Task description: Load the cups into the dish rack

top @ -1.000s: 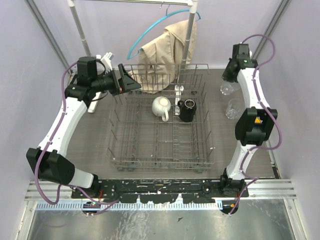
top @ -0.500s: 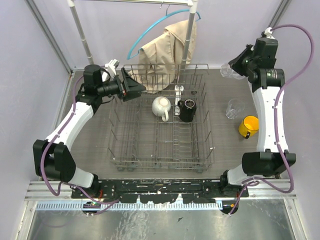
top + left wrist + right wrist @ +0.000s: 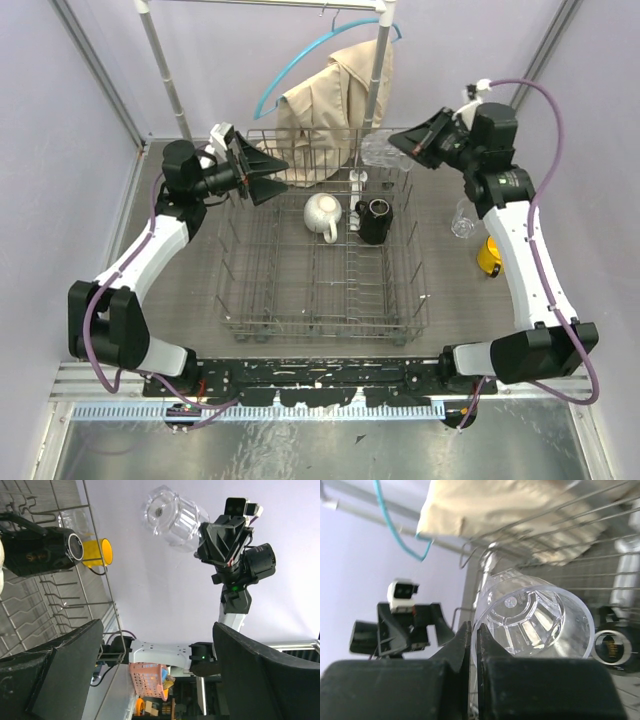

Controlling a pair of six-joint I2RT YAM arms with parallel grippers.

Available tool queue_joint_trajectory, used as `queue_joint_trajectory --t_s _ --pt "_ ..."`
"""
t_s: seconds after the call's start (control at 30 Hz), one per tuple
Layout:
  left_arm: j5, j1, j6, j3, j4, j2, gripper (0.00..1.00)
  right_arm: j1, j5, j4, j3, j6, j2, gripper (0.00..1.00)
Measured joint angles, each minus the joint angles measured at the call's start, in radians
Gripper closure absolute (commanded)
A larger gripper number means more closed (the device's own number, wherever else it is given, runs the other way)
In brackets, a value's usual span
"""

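The grey wire dish rack (image 3: 320, 300) fills the middle of the table. A white mug (image 3: 322, 215) and a black mug (image 3: 376, 221) stand in its back part. My right gripper (image 3: 407, 146) is shut on the rim of a clear glass tumbler (image 3: 378, 150), held on its side above the rack's back right corner. In the right wrist view one finger is inside and one outside the tumbler (image 3: 535, 615). A second tumbler (image 3: 461, 220) and a yellow mug (image 3: 487, 256) stand on the table right of the rack, partly behind the right arm. My left gripper (image 3: 270, 174) hovers open and empty at the rack's back left.
A beige jacket (image 3: 335, 95) on a blue hanger (image 3: 300, 65) hangs from a clothes rail behind the rack. Rail poles (image 3: 165, 70) rise at the back left. Lilac walls close in both sides.
My right arm has lifted the tumbler from the table's back right and swung it left over the rack's corner. The left arm drew in slightly, its gripper still open.
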Motion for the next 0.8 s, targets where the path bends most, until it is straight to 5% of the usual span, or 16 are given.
queue_joint_trajectory --t_s 0.3,0.8 --pt "-0.022 0.000 -0.121 -0.041 0.075 -0.014 0.02 0.240 -0.051 0.223 -0.068 0.119 0.026 0.99" --pt "-0.053 0.000 -0.224 -0.060 0.134 -0.014 0.02 0.333 -0.068 0.399 -0.087 0.239 0.121 1.00"
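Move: The clear glass, already pinched by its rim, is to go to the open left gripper, about 27 cm to the right hand's left, 5 cm back and 5 cm lower. Below the right hand, by some 22 cm, the black mug stands in the rack 3 cm ahead and 3 cm left, the white cup 4 cm ahead and 17 cm left. From the left hand, the glass is roughly 23 cm right, 4 cm ahead and 4 cm above. The clear glass, base leading, is carried above the rack towards the open left gripper: the right hand keeps its pinch on the rim and goes about 15 cm left, quickly for the first 10 cm and then easing off, turning some 20 degrees counter-clockwise. The left hand holds almost still with its fingers wide open. ##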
